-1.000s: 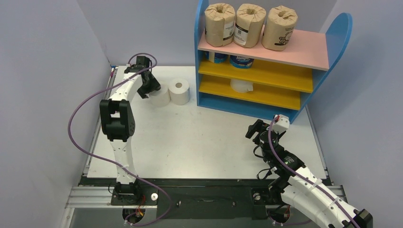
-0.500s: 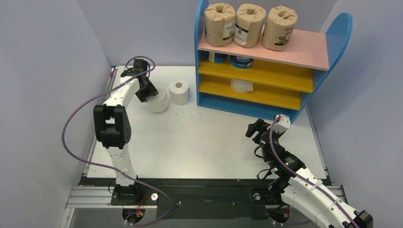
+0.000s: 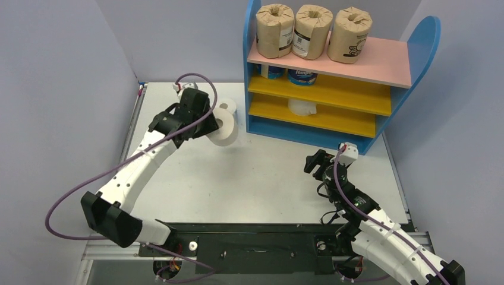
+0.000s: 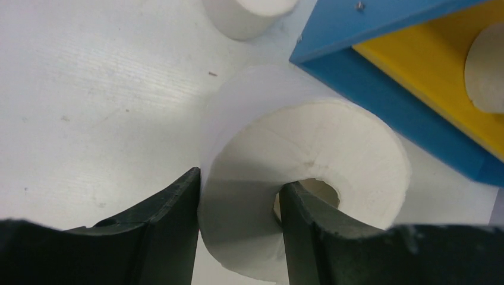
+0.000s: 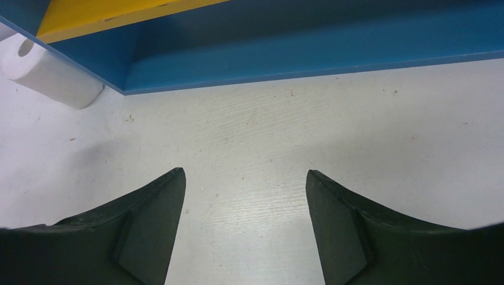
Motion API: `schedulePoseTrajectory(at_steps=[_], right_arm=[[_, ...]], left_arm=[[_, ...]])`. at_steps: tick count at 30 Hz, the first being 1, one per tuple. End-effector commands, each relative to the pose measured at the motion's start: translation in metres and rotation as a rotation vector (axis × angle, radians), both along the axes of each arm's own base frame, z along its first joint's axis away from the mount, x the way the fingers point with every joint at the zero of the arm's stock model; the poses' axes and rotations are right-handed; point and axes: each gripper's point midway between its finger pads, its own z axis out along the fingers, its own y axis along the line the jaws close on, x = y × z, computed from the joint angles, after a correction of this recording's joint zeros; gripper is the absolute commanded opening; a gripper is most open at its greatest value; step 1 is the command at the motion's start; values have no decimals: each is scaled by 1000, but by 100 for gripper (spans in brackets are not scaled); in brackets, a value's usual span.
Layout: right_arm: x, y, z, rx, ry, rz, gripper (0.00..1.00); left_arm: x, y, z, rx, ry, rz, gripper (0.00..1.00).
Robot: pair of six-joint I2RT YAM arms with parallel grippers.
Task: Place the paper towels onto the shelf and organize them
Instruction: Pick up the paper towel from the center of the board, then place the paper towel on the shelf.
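My left gripper [image 3: 209,127] [image 4: 241,181] is shut on a plain white paper towel roll [image 3: 226,132] [image 4: 309,148], with one finger inside its hollow core and the other against its outer wall. The roll hangs tilted above the table, just left of the shelf [image 3: 252,127] [image 4: 380,77]. A second white roll [image 3: 227,106] [image 4: 249,15] stands on the table behind it. Three brown-wrapped rolls [image 3: 310,24] sit on the pink top board, two blue-and-white rolls [image 3: 301,76] on the upper yellow board and one white roll [image 3: 303,107] [image 4: 488,77] on the lower. My right gripper [image 3: 314,161] [image 5: 243,172] is open and holds nothing.
The shelf's blue base [image 5: 309,56] runs just ahead of my right gripper, with a white roll [image 5: 50,74] past its left corner. Grey walls close in the table [image 3: 249,178] on the left, back and right.
My left gripper shut on the white roll beside its neighbour, lifted it and carried it right toward the shelf as the arm stretched out. The right arm barely shifted.
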Motion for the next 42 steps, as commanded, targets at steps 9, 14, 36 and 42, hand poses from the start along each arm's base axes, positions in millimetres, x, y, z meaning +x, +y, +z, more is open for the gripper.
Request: schedulePoseTrajectory(at_steps=[9,14,36,42], right_arm=[[13,-3,33,43,-79,-63,69],[15,-5,35,70,-87,-99,69],[29,7,38,107,-101,-93,68],[38,17,45,142,-124,-80,68]], left_arm=[[-53,-67,6,-219,-39,-3,29],[-27,-102,4,-282,-21,50,26],[60,-145,19,-230,7,87,28],[73,-152,23,-224,2,86,29]])
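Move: The left hand already holds a white paper towel roll in the air; the left end of the lower yellow shelf lies some 19 cm ahead, 19 cm right and 10 cm below. The shelved white roll is about 17 cm ahead and 33 cm right, 8 cm lower; the last table roll 18 cm ahead, 3 cm right, 18 cm down. From the right hand, that shelf end is roughly 25 cm ahead and 15 cm left, about level. The left hand, roll still pinched, backs off 7 cm, then sweeps right about 14 and forward towards the shelf. ##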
